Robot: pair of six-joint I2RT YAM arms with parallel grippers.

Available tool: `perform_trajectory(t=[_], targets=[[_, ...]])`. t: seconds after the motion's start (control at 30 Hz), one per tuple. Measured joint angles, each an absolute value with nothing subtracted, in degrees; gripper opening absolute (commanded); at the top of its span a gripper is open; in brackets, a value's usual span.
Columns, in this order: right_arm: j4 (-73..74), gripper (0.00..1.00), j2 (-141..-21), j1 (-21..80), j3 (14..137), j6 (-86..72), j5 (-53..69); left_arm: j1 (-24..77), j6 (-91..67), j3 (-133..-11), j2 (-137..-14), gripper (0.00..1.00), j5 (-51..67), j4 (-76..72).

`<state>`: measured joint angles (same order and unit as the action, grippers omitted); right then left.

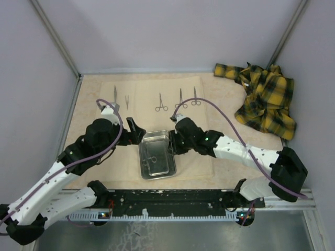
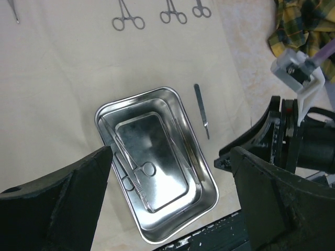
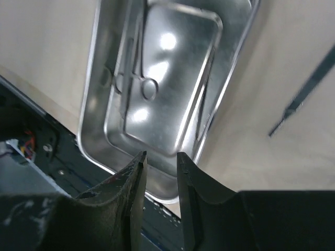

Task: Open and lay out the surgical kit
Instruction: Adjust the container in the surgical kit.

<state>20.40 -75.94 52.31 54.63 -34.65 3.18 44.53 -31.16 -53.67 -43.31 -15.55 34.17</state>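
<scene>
The beige wrap (image 1: 209, 104) lies spread flat. Near its front stands the steel tray (image 1: 140, 157), with ring-handled forceps (image 2: 133, 172) and other thin instruments lying inside. Several forceps and tweezers (image 1: 161, 103) are lined up along the back of the cloth. A slim straight instrument (image 2: 201, 111) rests on the cloth just right of the tray. My left gripper (image 2: 171, 151) hovers over the tray, wide open and empty. My right gripper (image 3: 160, 156) hangs above the tray's near right rim (image 3: 86, 89), its fingers a narrow gap apart with nothing between them.
A yellow-and-black plaid cloth (image 1: 264, 99) is bunched at the back right corner. A black rail (image 1: 172, 201) runs along the table's near edge, just in front of the tray. Grey walls close in the back and both sides.
</scene>
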Motion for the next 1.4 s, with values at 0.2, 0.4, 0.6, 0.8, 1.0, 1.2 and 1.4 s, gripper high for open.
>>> perform_trajectory(t=[0.2, 0.4, 0.6, 0.8, 1.0, 1.2, 1.4], targets=[[23.9, 0.28, -74.0, 54.68, 48.49, -35.73, -2.22, 44.53, -31.0, -49.3, -45.63, 0.99, -16.16, 30.76], [24.84, 0.28, -73.65, 55.77, 48.38, -36.21, -7.2, 44.38, -31.11, -45.58, -46.0, 1.0, -16.47, 27.92], [26.2, 0.3, -75.57, 60.31, 48.42, -37.78, -11.18, 43.48, -31.66, -43.13, -46.28, 1.0, -16.12, 26.46], [27.16, 0.32, -78.63, 64.31, 48.47, -40.66, -13.69, 43.05, -32.14, -41.45, -44.86, 1.0, -15.33, 26.02], [29.74, 0.33, -81.67, 66.43, 48.6, -45.12, -15.49, 42.98, -32.6, -41.1, -43.31, 1.0, -14.48, 25.93], [30.37, 0.29, -83.7, 67.13, 48.95, -48.18, -16.01, 42.98, -33.01, -40.01, -41.65, 1.0, -13.67, 25.93], [31.83, 0.0, -87.55, 67.35, 51.55, -50.87, -15.59, 42.98, -33.23, -39.66, -39.68, 1.0, -12.91, 25.93]])
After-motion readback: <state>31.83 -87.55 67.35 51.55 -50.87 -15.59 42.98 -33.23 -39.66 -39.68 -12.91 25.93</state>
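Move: The right hand, slightly open and empty, is above the container's right side. The near end of the right rim lies about 6 cm back, 3 cm right and 11 cm below it; the container's middle is roughly 2 cm ahead, 7 cm left and 12 cm down. The loose scalpel lies some 9 cm ahead, 8 cm right and 13 cm below. From the left hand, the container's middle is about 1 cm ahead, 7 cm right and 24 cm below. Down and back, after a first dip to the right, the right hand sinks some 11 cm and draws back about 6 to the container's right rim near its near corner, fingers tipping some 25 degrees steeper. There they close from slightly open, pinching the rim. Meanwhile the left hand drops about 7 cm, then hovers over the container, wide open. ##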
